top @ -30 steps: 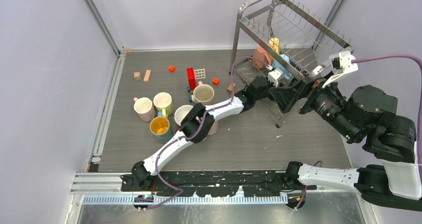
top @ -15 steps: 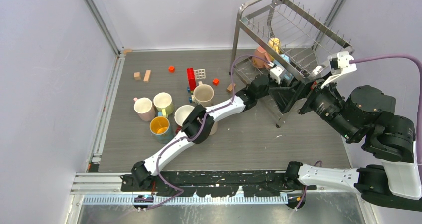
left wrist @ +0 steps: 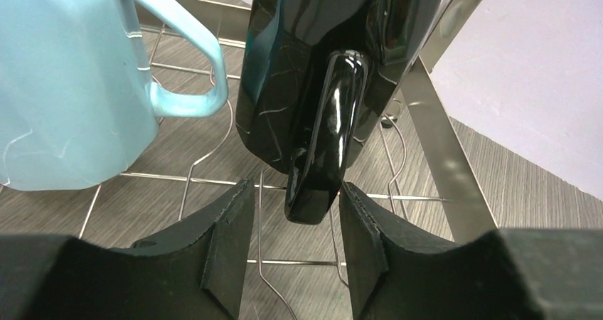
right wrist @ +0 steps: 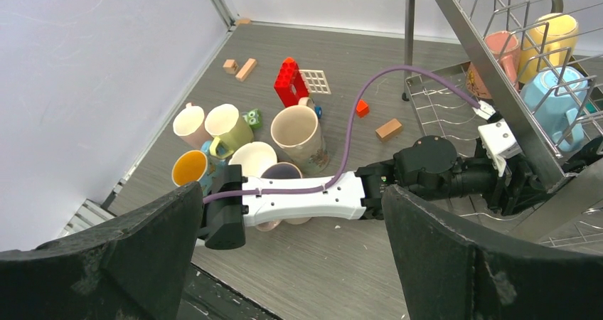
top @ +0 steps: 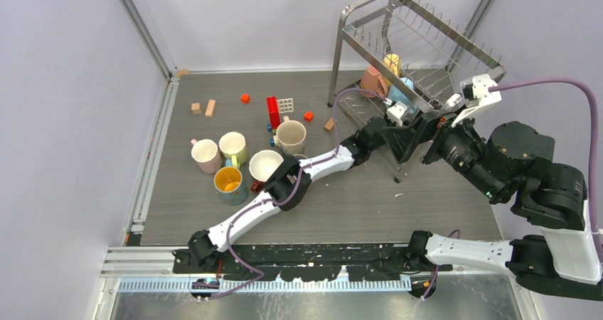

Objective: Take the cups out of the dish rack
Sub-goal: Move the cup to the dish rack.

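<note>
The dish rack (top: pixel 419 28) stands at the back right. A pink mug (top: pixel 371 80), a yellow mug (top: pixel 392 64) and a light blue mug (top: pixel 403 89) sit in it. In the left wrist view a black mug (left wrist: pixel 320 50) hangs beside the light blue mug (left wrist: pixel 64 85) over the rack's wire floor (left wrist: pixel 441 156). My left gripper (left wrist: pixel 295 213) is open, with the black mug's handle (left wrist: pixel 323 142) between its fingertips; the right pad touches it. My right gripper (right wrist: pixel 291 206) is open and empty, held high beside the rack (right wrist: pixel 483 43).
Several mugs stand grouped on the table's left: beige (top: pixel 291 135), pale yellow (top: pixel 233 148), pink (top: pixel 206 155), mustard-lined (top: pixel 229 183) and cream (top: pixel 264 165). Red, orange and wooden toy blocks (top: pixel 273 111) lie behind them. The left arm (top: pixel 313 160) stretches across the table.
My left arm has reached further right into the rack's lower tier, its elbow sliding right and nearer. The right arm has shifted only slightly.
</note>
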Available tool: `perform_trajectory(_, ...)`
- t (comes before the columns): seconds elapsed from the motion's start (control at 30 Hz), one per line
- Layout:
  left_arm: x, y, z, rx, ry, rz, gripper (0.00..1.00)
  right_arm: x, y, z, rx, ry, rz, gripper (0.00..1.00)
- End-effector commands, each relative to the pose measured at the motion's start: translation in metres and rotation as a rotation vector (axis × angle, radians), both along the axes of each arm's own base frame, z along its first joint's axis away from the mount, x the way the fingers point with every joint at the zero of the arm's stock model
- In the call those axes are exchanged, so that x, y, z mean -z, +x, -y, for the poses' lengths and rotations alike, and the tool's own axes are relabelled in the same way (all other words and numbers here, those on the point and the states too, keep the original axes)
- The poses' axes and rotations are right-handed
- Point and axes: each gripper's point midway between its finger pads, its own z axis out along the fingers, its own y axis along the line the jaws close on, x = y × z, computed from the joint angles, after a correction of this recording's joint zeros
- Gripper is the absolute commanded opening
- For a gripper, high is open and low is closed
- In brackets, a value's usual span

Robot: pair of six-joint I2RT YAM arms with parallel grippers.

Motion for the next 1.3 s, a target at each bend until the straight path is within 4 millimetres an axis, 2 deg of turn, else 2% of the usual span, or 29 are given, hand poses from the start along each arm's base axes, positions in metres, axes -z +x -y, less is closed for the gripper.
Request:
perform_trajectory(0.0, -0.055, 0.008, 0.001, -0.045, -0.127, 0.103, 0.47, -0.004, 0.004, -0.006, 0.000, 0.003, 0.019, 1.00)
perform_trajectory(0.2, -0.058, 0.008, 0.001, -0.048, -0.135, 0.114, 0.38, -0.002, 0.006, -0.008, 0.000, -0.007, 0.021, 1.00)
perform_trajectory(0.43, -0.067, 0.005, 0.002, -0.024, -0.137, 0.128, 0.10, -0.001, 0.007, -0.010, 0.000, -0.010, 0.020, 1.00)
perform_trajectory(1.0, -0.133, -0.018, -0.013, 0.044, -0.140, 0.247, 0.00, -0.001, 0.007, -0.009, 0.006, 0.001, 0.023, 1.00)
perform_trajectory(1.27, -0.138, -0.026, -0.027, 0.045, -0.096, 0.283, 0.00, -0.001, 0.007, -0.006, 0.016, 0.011, 0.027, 1.00)
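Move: From the left gripper, pointing forward-right inside the rack, the upside-down black cup's middle lies about 2 cm ahead, 6 cm to the right and 3 cm higher, its handle between gripper and cup. The light blue cup stands around 10 cm ahead and 1 cm to the right, the orange cup some 16 cm ahead and 8 cm left, both about 3 cm higher. From the idle right gripper, the black cup is roughly 25 cm ahead, 15 cm right and 35 cm below. Raise the left gripper about 2 cm beside the black cup's handle and close the half-open fingers until they pinch its lower end. Keep that grip and draw the handle some 3 cm diagonally back and to the left, away from the rack's right-hand side, keeping nearly level. ##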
